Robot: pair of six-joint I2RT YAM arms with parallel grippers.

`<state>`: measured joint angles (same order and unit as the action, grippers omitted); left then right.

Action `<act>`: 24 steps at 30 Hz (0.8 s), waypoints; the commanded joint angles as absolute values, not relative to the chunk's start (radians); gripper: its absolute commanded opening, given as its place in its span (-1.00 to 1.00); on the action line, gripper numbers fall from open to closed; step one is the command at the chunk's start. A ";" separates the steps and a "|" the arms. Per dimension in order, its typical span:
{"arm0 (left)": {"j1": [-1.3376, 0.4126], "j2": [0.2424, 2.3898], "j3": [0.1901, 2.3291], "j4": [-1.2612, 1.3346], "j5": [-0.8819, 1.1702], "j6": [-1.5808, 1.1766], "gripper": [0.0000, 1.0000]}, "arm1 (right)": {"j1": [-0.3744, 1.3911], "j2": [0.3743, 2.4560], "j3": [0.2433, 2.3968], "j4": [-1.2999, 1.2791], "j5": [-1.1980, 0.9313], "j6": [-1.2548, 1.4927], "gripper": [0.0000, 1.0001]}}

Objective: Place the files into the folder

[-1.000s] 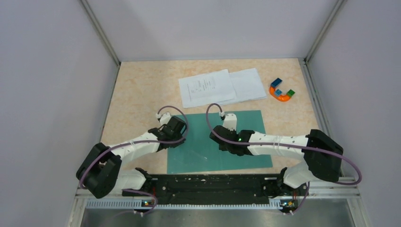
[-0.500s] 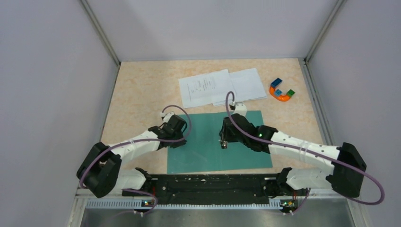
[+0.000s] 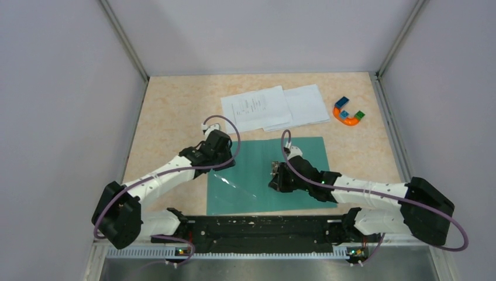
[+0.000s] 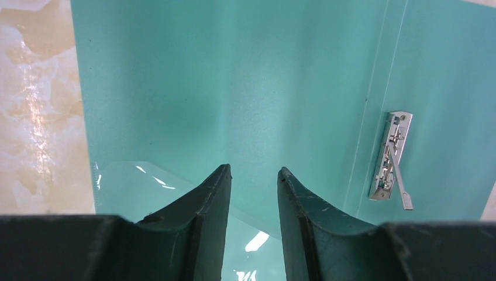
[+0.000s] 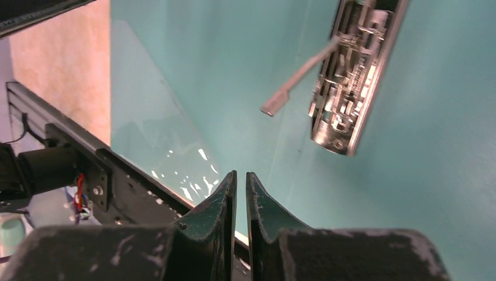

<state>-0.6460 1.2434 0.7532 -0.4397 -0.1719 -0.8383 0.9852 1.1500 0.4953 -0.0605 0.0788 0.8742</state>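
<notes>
The teal folder [image 3: 304, 155] lies open and flat on the table in front of both arms. Its metal clip [image 5: 351, 76] sits at the spine with its lever [image 5: 298, 76] raised; the left wrist view shows the clip [image 4: 392, 158] too. Two white files [image 3: 257, 108] overlap behind the folder, the left one printed. My left gripper [image 4: 254, 170] hovers open over the folder's left half with nothing between its fingers. My right gripper [image 5: 241, 173] is shut and empty, just near of the clip.
A clear plastic flap [image 3: 234, 186] lies over the folder's near left corner. A multicoloured horseshoe toy [image 3: 348, 111] sits at the back right. The black base rail [image 3: 257, 228] runs along the near edge. Grey walls enclose the table.
My right gripper opened, then shut, and drew back toward the near side of the clip. My left gripper rose over the folder's left half and opened.
</notes>
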 commanded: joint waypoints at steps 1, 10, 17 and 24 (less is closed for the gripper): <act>-0.643 1.226 0.798 -0.461 -0.182 -0.802 -0.19 | 0.965 1.226 0.519 0.146 0.029 0.897 -0.79; -0.643 1.206 0.841 -0.486 -0.194 -0.769 -0.17 | 0.860 1.326 0.576 0.164 0.044 0.817 -0.80; -0.641 1.207 0.871 -0.491 -0.195 -0.744 -0.16 | 0.804 1.427 0.646 0.161 0.040 0.771 -0.81; -0.633 1.207 0.917 -0.490 -0.195 -0.712 -0.13 | 0.765 1.520 0.715 0.154 0.058 0.740 -0.81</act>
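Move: The metal clip's raised lever stands some 6 cm ahead of the right hand, in line with it and about 3 cm below, leaning back towards the robot. Its clip body is centred about 7 cm ahead, 1 cm right and 4 cm down. The clear corner pocket lies about 17 cm left and 2 cm back, the printed sheet roughly 38 cm ahead and 7 cm left, both about 5 cm lower. From the left hand the lever is some 16 cm right, about 1 cm back, 4 cm below. The clip's lever is met from its near side by the right hand's shut fingertips and pushed forward, away from the robot; the hand edges about 1 cm left, then sweeps some 9 cm forward along the clip, sinking slightly and turning a little clockwise. The left hand, holding nothing and part open, rises about 3.5 cm above the folder's left cover. ##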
